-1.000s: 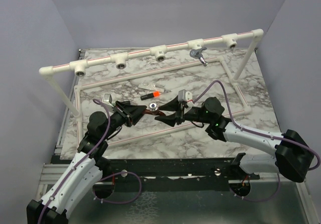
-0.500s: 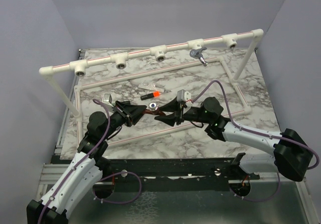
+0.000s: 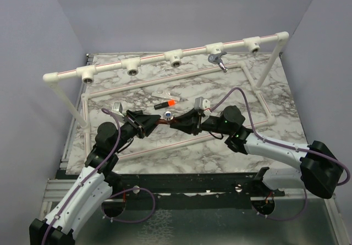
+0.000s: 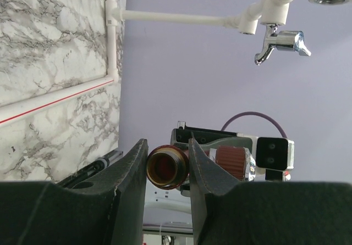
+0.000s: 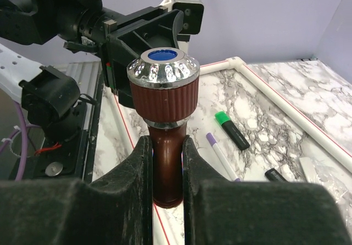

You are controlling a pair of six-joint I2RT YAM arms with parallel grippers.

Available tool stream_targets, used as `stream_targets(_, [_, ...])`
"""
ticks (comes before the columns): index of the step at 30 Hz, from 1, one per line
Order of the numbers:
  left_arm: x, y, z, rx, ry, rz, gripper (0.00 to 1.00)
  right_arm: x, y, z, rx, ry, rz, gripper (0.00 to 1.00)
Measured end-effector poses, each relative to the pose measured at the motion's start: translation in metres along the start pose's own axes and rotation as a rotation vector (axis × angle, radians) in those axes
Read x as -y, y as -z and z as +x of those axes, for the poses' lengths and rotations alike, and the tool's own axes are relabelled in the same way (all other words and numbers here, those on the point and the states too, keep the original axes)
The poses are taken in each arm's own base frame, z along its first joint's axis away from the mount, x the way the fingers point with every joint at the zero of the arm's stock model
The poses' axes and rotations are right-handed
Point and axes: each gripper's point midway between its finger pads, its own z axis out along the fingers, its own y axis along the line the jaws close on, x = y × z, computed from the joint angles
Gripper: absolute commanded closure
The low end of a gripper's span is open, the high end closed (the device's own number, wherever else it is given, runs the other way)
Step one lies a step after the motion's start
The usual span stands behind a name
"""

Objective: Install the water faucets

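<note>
The copper-coloured faucet hangs above the marble table between my two grippers. My left gripper is shut on its threaded end; the jaws touch both sides of the ring. My right gripper is shut on its curved body, just below the ribbed knob with the chrome cap. The silver chrome faucet is screwed into a tee on the raised white pipe rail, spout down; it also shows in the left wrist view.
The white pipe rail with several open tee fittings spans the back on two legs. A white pipe frame lies flat on the table. An orange-capped marker, a green-capped marker and a purple pen lie nearby.
My right gripper's jaws, open around the copper faucet before, have closed on its body. The left gripper has held still with the threaded end.
</note>
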Motion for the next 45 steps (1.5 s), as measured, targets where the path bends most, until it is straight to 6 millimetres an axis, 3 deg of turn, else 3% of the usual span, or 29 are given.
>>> stream_targets(4, [0.001, 0.0, 0.0, 0.0, -0.004, 0.006, 0.96, 0.0, 0.0, -0.001, 0.003, 0.002, 0.002, 0.99])
stream_targets(6, [0.002, 0.0, 0.0, 0.0, -0.007, 0.01, 0.82, 0.0, 0.0, -0.002, 0.005, 0.003, 0.002, 0.99])
stream_targets(10, [0.004, 0.0, 0.0, 0.0, -0.01, 0.016, 0.42, 0.0, 0.001, -0.004, 0.008, 0.004, 0.003, 0.99])
stream_targets(13, [0.005, 0.0, 0.0, 0.001, -0.017, 0.022, 0.26, -0.001, 0.002, -0.006, 0.011, 0.006, 0.005, 0.99])
stream_targets(16, [0.004, 0.0, 0.0, 0.002, -0.032, 0.018, 0.16, 0.0, 0.006, -0.011, 0.008, 0.011, 0.021, 0.99])
stream_targets(24, [0.017, -0.002, -0.001, 0.005, -0.121, 0.017, 0.14, 0.013, 0.032, -0.035, -0.008, 0.058, 0.169, 0.99])
stream_targets(29, [0.026, -0.005, -0.003, 0.005, -0.201, 0.01, 0.16, 0.031, 0.057, -0.034, -0.088, 0.075, 0.321, 0.99])
stream_targets(34, [0.048, -0.012, -0.005, -0.001, -0.331, 0.015, 0.16, 0.053, 0.088, -0.034, -0.164, 0.088, 0.508, 0.99])
stream_targets(39, [0.086, -0.024, -0.006, -0.03, -0.492, 0.044, 0.17, 0.076, 0.12, -0.038, -0.242, 0.114, 0.704, 0.99])
stream_targets(45, [0.146, -0.038, 0.0, -0.093, -0.698, 0.144, 0.19, 0.095, 0.155, -0.039, -0.339, 0.159, 0.888, 0.99])
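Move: The right hand holds the brown faucet. Its likely goal, the empty right-end tee on the upper rail, lies about 35 cm ahead, 33 cm to its right and 8 cm above. The chrome faucet is some 31 cm ahead and 20 cm right, the middle tee 28 cm straight ahead, both slightly higher. The left hand also grips the brown faucet, whose body lies about 4 cm to its right; that right-end tee is roughly 36 cm ahead, 39 cm right. The left fingers, pinching the inlet end of the brown faucet, open wide and let go, and the hand then rises about 14 cm, drifting a little forward and to the right while its fingertips tip upward. The right fingers keep their grip on the spout side as that hand backs off about 17 cm to the right, also going some 7 cm forward and slightly up, and swings clockwise by roughly 50 degrees so the free inlet end comes round from pointing left to facing forward-left, towards the rail. ##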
